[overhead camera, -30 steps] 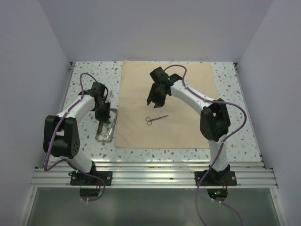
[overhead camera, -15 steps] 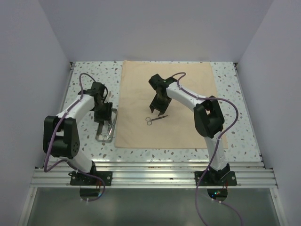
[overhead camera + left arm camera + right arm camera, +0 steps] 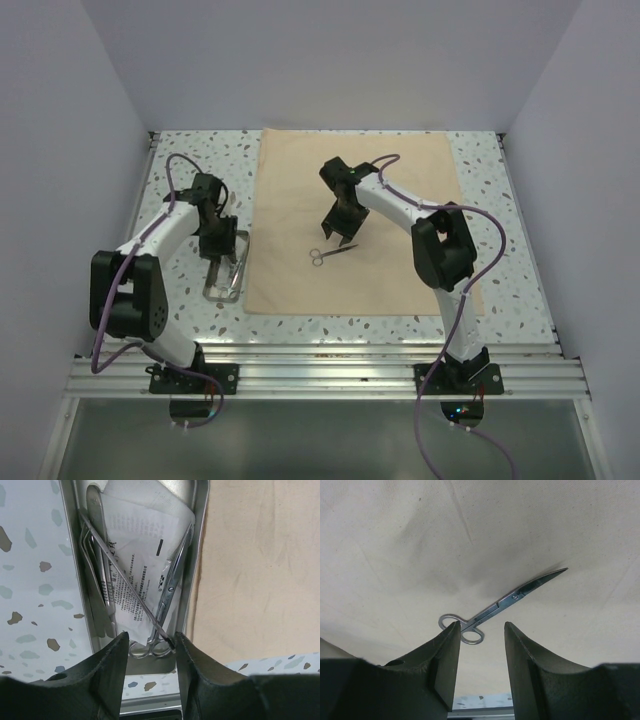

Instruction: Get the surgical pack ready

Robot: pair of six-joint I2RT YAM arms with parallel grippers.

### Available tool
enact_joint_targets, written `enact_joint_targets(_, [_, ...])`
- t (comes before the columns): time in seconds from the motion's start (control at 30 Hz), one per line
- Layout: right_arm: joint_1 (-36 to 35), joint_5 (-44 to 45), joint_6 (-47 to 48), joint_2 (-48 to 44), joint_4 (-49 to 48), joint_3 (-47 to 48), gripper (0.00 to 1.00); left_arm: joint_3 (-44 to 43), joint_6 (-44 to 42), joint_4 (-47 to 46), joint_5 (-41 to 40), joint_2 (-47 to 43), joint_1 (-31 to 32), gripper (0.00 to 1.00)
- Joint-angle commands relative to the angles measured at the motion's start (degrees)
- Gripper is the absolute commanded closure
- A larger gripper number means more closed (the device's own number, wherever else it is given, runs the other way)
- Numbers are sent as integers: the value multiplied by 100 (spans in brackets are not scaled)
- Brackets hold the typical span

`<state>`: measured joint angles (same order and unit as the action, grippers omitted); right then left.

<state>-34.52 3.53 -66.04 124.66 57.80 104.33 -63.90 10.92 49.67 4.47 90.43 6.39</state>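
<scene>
A large beige cloth (image 3: pixel 400 200) lies flat on the table. One pair of silver scissors (image 3: pixel 330 253) rests on it, seen closer in the right wrist view (image 3: pixel 512 599). My right gripper (image 3: pixel 338 237) hangs open just above their finger rings (image 3: pixel 481 630), holding nothing. At the cloth's left edge stands a small steel tray (image 3: pixel 222 296). My left gripper (image 3: pixel 218 258) is open over the tray's near end (image 3: pixel 150 642), empty. Inside the tray (image 3: pixel 200 540) lie scissors (image 3: pixel 167 592), tweezers (image 3: pixel 97 555), a thin instrument (image 3: pixel 125 585) lying diagonally, and a printed white gauze packet (image 3: pixel 142 535).
The speckled tabletop (image 3: pixel 180 150) borders the cloth on the left, right and near sides. White walls close in the left, right and back. An aluminium rail (image 3: pixel 320 375) with both arm bases runs along the near edge.
My right gripper swung down and toward the scissors on the cloth. My left gripper opened over the tray and stayed in place.
</scene>
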Motion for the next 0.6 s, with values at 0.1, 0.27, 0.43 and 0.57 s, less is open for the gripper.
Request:
enact_joint_targets(0.1, [24,25,-111,-38,-67,114,56,18,25,-116,291,176,-50,56])
enact_joint_targets(0.27, [24,-1,-58,-73,-137,61,56,88,7,-54,274,220,-50,64])
enact_joint_targets(0.43, [60,-45,-14,-74,-164,78,56,71,147,-10,388,150,-50,80])
enact_joint_targets(0.57, [95,-89,12,-91,-208,70,56,0,165,174,257,63,-50,100])
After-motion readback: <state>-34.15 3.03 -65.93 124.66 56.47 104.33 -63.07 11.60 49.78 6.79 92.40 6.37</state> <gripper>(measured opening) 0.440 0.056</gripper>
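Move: The left hand stands over the tray, half open, around the near part of the thin steel instrument that lies diagonally across the load; the middle of that instrument is about 3 cm ahead, 2 cm to the left and 2 cm below. Scissors lie about 2 cm to the hand's right and 1 cm back, tweezers some 4 cm to its left and level with it, both about 3 cm down. From the right hand, the thin instrument is about 29 cm left and 1 cm back, roughly level in height. The left hand sinks about 1 cm into the tray with the fingers still pointing down, easing slightly back and to its right by just under 1 cm each way. As it settles, the fingers go from half open to almost shut, and the fingertips pinch the thin instrument near its near end, between the scissors and the tweezers. ##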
